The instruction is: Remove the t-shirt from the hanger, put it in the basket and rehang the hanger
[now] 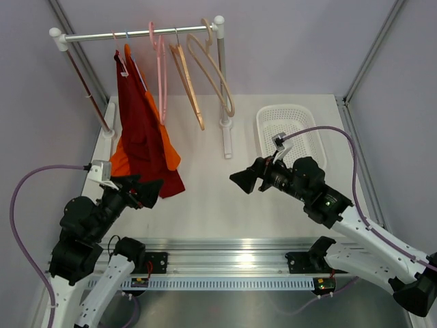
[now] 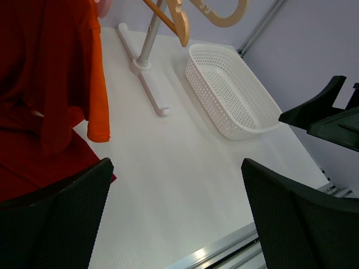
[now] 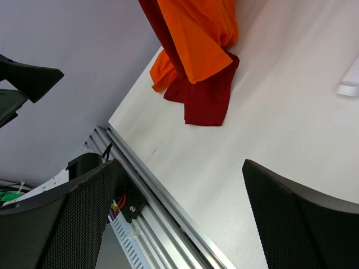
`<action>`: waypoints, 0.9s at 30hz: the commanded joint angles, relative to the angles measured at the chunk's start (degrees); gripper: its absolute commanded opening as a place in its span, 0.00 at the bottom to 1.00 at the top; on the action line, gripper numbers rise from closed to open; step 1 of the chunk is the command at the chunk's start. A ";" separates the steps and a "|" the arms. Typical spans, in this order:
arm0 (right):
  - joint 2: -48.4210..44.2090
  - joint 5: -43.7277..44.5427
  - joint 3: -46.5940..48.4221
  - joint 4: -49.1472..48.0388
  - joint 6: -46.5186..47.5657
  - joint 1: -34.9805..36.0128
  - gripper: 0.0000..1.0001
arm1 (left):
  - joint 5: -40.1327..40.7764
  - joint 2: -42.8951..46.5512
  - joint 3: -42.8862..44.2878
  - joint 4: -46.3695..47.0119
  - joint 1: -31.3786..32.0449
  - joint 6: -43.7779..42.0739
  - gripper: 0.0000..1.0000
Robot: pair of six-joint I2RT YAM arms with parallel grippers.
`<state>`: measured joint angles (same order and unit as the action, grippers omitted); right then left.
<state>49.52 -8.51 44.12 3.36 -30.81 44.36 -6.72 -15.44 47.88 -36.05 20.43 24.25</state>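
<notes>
A dark red t-shirt hangs from a hanger on the white rail at the back left, its hem lying on the table. An orange t-shirt hangs with it, partly behind. Both show in the left wrist view and the right wrist view. My left gripper is open and empty, just in front of the red hem. My right gripper is open and empty, over the table's middle, pointing left toward the shirts.
Empty hangers hang on the rail: a pink one and wooden ones. The rail's right post and foot stand mid-table. A white mesh basket sits at the back right. An aluminium rail runs along the near edge.
</notes>
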 commanded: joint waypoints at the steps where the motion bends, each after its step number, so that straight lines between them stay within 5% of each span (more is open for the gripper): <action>1: -3.63 3.76 -1.22 1.48 1.45 0.64 0.99 | 4.17 -3.88 5.20 0.37 0.14 0.18 0.99; 5: -6.44 4.38 -3.16 2.00 1.54 0.73 0.98 | 9.95 -12.57 12.66 0.55 0.14 1.32 0.99; 16: -11.72 6.05 -5.88 4.11 0.57 0.73 0.97 | 25.34 -51.93 46.48 1.16 0.14 1.59 0.73; 27: -11.81 5.35 -7.11 4.56 0.75 0.73 0.98 | 36.68 -68.40 59.88 1.51 0.05 2.82 0.60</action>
<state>37.76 -3.90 37.47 8.49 -30.02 44.53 23.70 -83.66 104.18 -36.71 20.40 26.00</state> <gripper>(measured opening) 0.975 0.604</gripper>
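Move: Ahead of the left hand, about 32 cm out, some 3 cm to its left and 10 cm above it, is the blue hanger carrying the orange t-shirt. Beside it on the rod, also about 10 cm above the hand, hang the red t-shirt's hanger some 32 cm ahead and 8 cm left, the empty pink hanger 30 cm ahead and 2 cm right, and the wooden hanger 30 cm ahead and 8 cm right. From the right hand the blue hanger lies roughly 31 cm ahead, 34 cm left and 13 cm higher. Reaching forward about 25 cm, the left hand swings up some 12 cm on the way, then sinks a little as it comes in high among the hangers, beside the orange t-shirt. It turns roughly 30 degrees counter-clockwise, tipping slightly down, while its wide-open fingers narrow to a bit over half. The right hand, open and empty, eases about 4 cm right, drifting slightly back and down. ##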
